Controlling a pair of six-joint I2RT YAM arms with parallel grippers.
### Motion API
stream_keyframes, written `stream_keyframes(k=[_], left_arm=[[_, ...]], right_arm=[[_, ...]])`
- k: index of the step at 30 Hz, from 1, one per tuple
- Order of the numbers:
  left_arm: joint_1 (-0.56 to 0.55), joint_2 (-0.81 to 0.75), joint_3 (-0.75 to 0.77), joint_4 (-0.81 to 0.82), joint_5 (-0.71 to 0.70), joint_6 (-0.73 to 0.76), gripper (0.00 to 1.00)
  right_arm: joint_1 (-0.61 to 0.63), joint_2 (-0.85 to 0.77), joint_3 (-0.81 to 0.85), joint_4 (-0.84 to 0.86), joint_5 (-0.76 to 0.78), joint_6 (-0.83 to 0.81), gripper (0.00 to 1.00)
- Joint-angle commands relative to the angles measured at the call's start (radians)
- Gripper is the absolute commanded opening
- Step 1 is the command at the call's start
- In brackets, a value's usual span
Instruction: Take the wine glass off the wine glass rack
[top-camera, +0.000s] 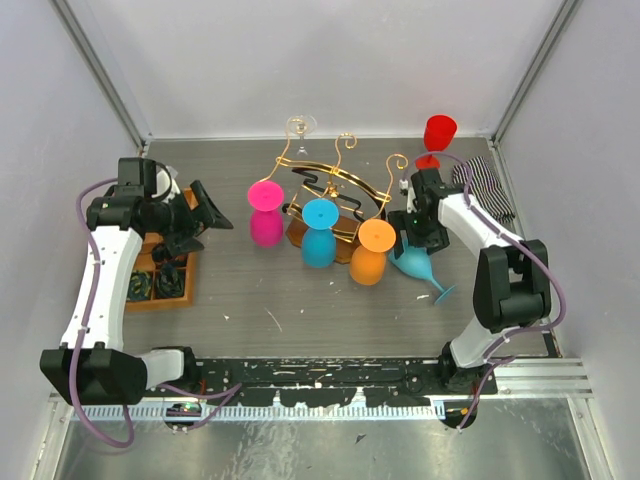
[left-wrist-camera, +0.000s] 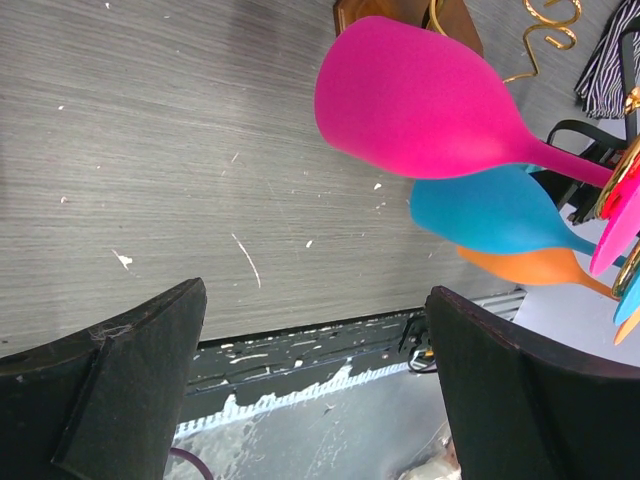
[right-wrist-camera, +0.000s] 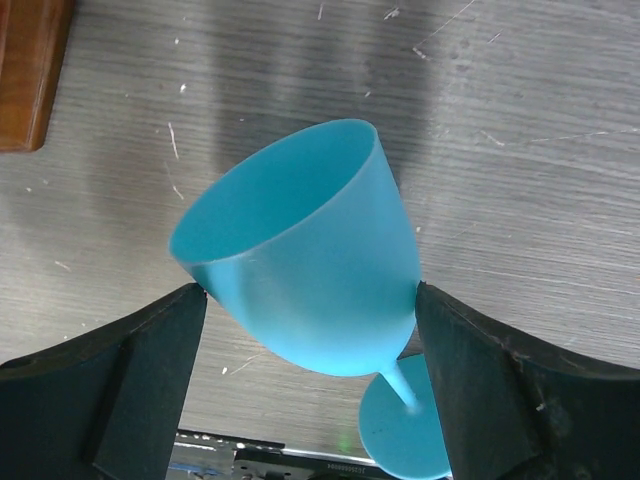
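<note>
The wine glass rack (top-camera: 335, 185) of gold wire on a brown base stands mid-table. A pink glass (top-camera: 265, 215), a blue glass (top-camera: 318, 237) and an orange glass (top-camera: 370, 252) hang from it bowl-down. My right gripper (top-camera: 410, 238) is shut on the bowl of a teal wine glass (right-wrist-camera: 310, 270), just right of the rack. The glass is tilted, foot toward the near edge, off the rack. My left gripper (top-camera: 215, 215) is open and empty, left of the pink glass (left-wrist-camera: 420, 100).
A red glass (top-camera: 438, 135) and a clear glass (top-camera: 300, 128) stand at the back. A striped cloth (top-camera: 490, 190) lies at the right. An orange compartment tray (top-camera: 160, 280) sits under the left arm. The rack's base (right-wrist-camera: 30, 70) shows left of the teal glass.
</note>
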Motion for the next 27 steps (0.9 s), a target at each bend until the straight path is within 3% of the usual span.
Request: stream_keyframes(k=[1, 6, 27], left_arm=[[0.000, -0.017, 0.044, -0.020, 0.013, 0.012, 0.98], [-0.001, -0.016, 0.046, -0.022, 0.013, 0.010, 0.98], [0.000, -0.013, 0.048, -0.030, 0.008, 0.013, 0.98]], right_arm=[[0.003, 0.035, 0.041, 0.007, 0.067, 0.010, 0.90], [-0.005, 0.090, 0.078, -0.024, 0.133, 0.020, 0.90], [-0.019, 0.313, 0.295, -0.032, 0.096, -0.002, 0.90]])
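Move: The fallen blue glass already has its bowl between the right hand's open fingers; its middle is some 4 cm back, 3 cm to the right and a couple of centimetres lower. The orange glass on the rack is about 12 cm left and 3 cm back, the rack's wooden base some 20 cm left and 5 cm ahead, and the red glass about 27 cm ahead and 6 cm right. From the left hand, the fallen blue glass lies roughly 49 cm right, level fore and aft, 18 cm lower. Forward goes the right hand, about 6 cm in all, low over the table towards the red glass, first easing a good centimetre to the right as well, then running nearly straight and quicker. The fingers stay wide open around the blue glass's bowl and push it along; the wrist tilts only some 5 degrees. ##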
